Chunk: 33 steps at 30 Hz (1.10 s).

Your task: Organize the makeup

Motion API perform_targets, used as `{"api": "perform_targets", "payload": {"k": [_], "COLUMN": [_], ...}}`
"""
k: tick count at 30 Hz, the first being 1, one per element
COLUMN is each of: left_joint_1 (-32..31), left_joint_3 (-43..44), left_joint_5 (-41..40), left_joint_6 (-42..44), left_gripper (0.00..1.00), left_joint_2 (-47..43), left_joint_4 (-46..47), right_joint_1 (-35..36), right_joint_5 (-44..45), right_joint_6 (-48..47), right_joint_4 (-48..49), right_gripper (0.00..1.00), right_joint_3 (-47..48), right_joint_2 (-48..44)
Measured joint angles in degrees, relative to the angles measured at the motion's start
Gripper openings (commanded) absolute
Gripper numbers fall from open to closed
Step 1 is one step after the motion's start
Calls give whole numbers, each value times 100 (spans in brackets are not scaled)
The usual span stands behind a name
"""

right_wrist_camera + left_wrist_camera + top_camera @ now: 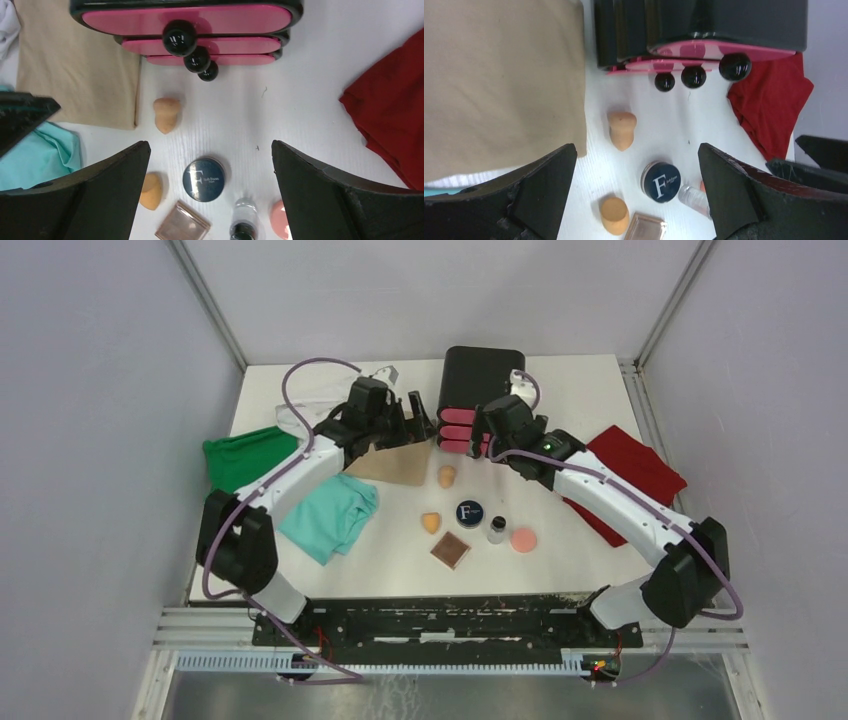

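Observation:
The makeup lies loose on the white table in front of the arms: two orange sponges (447,476) (431,522), a navy compact (468,512) marked F, a square brown compact (451,551), a black-capped clear bottle (496,529) and a pink puff (523,539). My left gripper (417,420) hangs open above the tan cloth's edge, left of the drawer fronts, holding nothing (636,150). My right gripper (484,430) hangs open just in front of the pink drawers, also holding nothing (210,147). Both wrist views look down on the navy compact (660,181) (203,179).
A black box (482,375) with three pink drawers (186,20), all pushed in, stands at the back. Folded cloths lie around: green (245,458), teal (330,515), tan (395,465), red (630,480). A white bundle (300,410) sits back left.

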Motion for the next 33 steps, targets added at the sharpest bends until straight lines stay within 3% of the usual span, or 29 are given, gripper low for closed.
{"api": "perform_targets", "payload": {"k": [4, 16, 24, 33], "left_joint_1": [103, 426, 426, 426], "left_joint_3": [-557, -2332, -2610, -2721], "left_joint_5": [-4, -350, -345, -352], "left_joint_6": [0, -219, -238, -238], "left_gripper": [99, 99, 99, 99], "left_joint_2": [-579, -2485, -2876, -3005], "left_joint_4": [20, 474, 566, 553], "right_joint_1": [197, 203, 201, 101], "right_joint_5": [321, 616, 837, 905], "right_joint_6": [223, 291, 229, 46], "right_joint_4": [-28, 74, 57, 181], "right_gripper": [99, 82, 65, 59], "right_joint_3": [385, 1163, 1727, 1847], "right_joint_2": [398, 1558, 2221, 2542]}}
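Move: The top drawer's knob lies about 9 cm ahead of the right hand, 4 cm to its left and some 4 cm below. The middle and bottom knobs sit roughly 5 and 10 cm straight beneath that one. From the top knob, the peanut-shaped sponge is about 6 cm farther left and 6 cm nearer, the F jar some 13 cm nearer and 1 cm left, both on the table. From the left hand the top knob is roughly 5 cm ahead, 9 cm right and slightly below. No contact can be made out yet: the right hand heads for the top drawer's knob, forward about 9 cm while easing left and sinking some 4 cm each, its fingers closing from wide open to a bit over half so their tips flank the knob. The left hand, still open, backs away from the drawer box, about 8 cm back and as far left. ##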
